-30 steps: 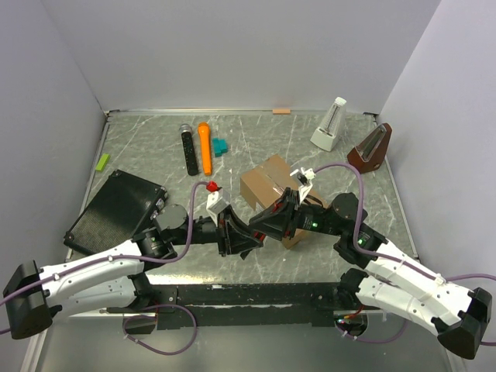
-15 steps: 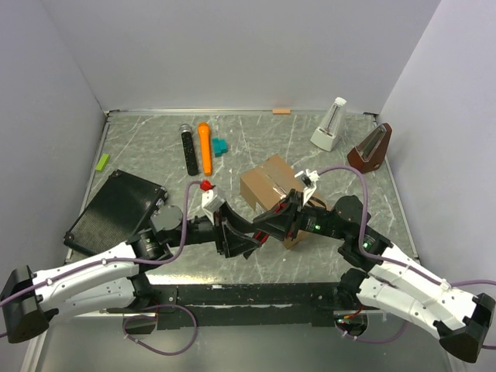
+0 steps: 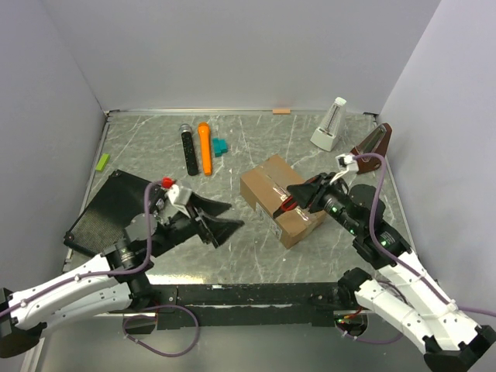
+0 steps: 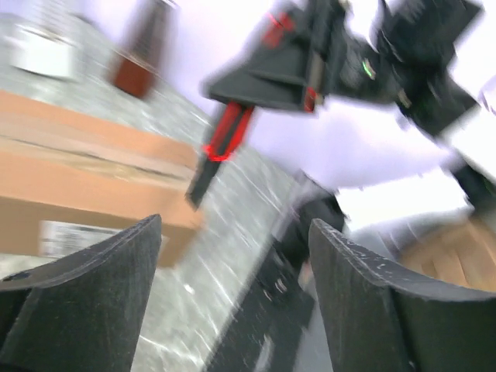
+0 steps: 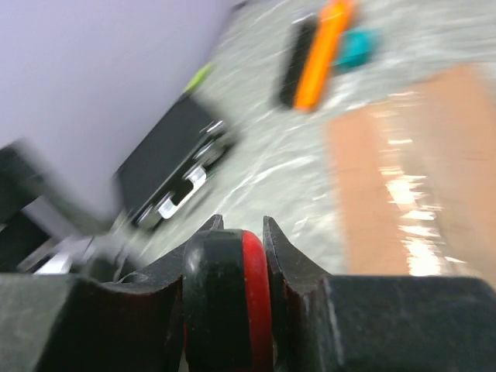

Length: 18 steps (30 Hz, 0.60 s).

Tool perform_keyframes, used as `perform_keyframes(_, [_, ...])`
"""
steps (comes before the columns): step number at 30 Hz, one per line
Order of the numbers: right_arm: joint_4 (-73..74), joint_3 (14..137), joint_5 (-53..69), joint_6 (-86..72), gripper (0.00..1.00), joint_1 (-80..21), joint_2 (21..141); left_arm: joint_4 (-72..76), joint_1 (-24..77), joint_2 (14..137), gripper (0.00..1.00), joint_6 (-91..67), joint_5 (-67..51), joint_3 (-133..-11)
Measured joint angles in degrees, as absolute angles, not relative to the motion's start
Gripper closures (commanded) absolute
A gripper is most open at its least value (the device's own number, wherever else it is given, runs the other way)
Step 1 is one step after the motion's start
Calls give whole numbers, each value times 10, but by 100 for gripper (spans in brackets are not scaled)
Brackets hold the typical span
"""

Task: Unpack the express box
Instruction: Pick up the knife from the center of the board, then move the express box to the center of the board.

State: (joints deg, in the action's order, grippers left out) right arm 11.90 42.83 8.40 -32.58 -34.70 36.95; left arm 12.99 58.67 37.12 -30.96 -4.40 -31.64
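Observation:
The express box (image 3: 271, 194) is a brown carton with its taped top shut, lying mid-table; it also shows in the left wrist view (image 4: 77, 178) and the right wrist view (image 5: 411, 170). My right gripper (image 3: 298, 198) hangs over the box's near right part, shut on a black-and-red tool (image 5: 229, 302) that points down toward the box top (image 4: 221, 147). Left of the box, apart from it, my left gripper (image 3: 232, 217) stands open with nothing between its fingers (image 4: 101, 302).
A flat black ribbed case (image 3: 116, 209) lies at the left. An orange marker (image 3: 205, 147), a black stick (image 3: 188, 149) and a teal block (image 3: 221, 146) lie behind the box. A white metronome (image 3: 329, 124) and a brown one (image 3: 370, 147) stand back right.
The two grippers were together at the box's near left corner. My left gripper has opened and drawn back to the left. My right gripper has moved right over the box with the tool.

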Motion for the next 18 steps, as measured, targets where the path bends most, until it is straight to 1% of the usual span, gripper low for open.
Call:
perform_keyframes(2, [127,420,46,-332,100,-323,362,124,587,361,16,-314,21,-315])
perform_keyframes(4, [130,410,10,-331,100,-319,359,114,585,378,15,-322,81,-324])
perform_keyframes(6, [138,407,-19,-331,100,-318,362,87,580,430,15,-329,136,-353])
perform_keyframes(9, [137,406,-59,-336,100,-314,371,49,567,526,16,-340,187,-409])
perform_keyframes(14, [107,370,-168,-355,100,-309,362,-4,498,654,18,-370,204,-474])
perform_keyframes(18, [72,356,-267,-344,100,-303,377,-27,459,706,20,-393,206,-490])
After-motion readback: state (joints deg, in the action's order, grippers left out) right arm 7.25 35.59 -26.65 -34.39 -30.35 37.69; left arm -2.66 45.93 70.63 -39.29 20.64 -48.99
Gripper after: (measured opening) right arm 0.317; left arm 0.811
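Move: The left hand, empty and open, has the cardboard box about 19 cm ahead, 13 cm to its right and some 27 cm below. The teal block lies roughly 39 cm ahead and 7 cm left of that hand, the orange microphone beside it at 39 cm ahead and 12 cm left. From the right hand, which already holds the knife, the box is about 12 cm ahead, level sideways and 26 cm below; the white metronome stands 33 cm ahead and 15 cm right. Forward about 17 cm and down about 11, the open left hand swings in towards the box's left corner, its fingers turning counter-clockwise from pointing right to forward and dipping down. The right hand keeps its grip on the knife and draws right, forward and a little down above the box towards its right-hand edge, turning clockwise some 40 degrees. ##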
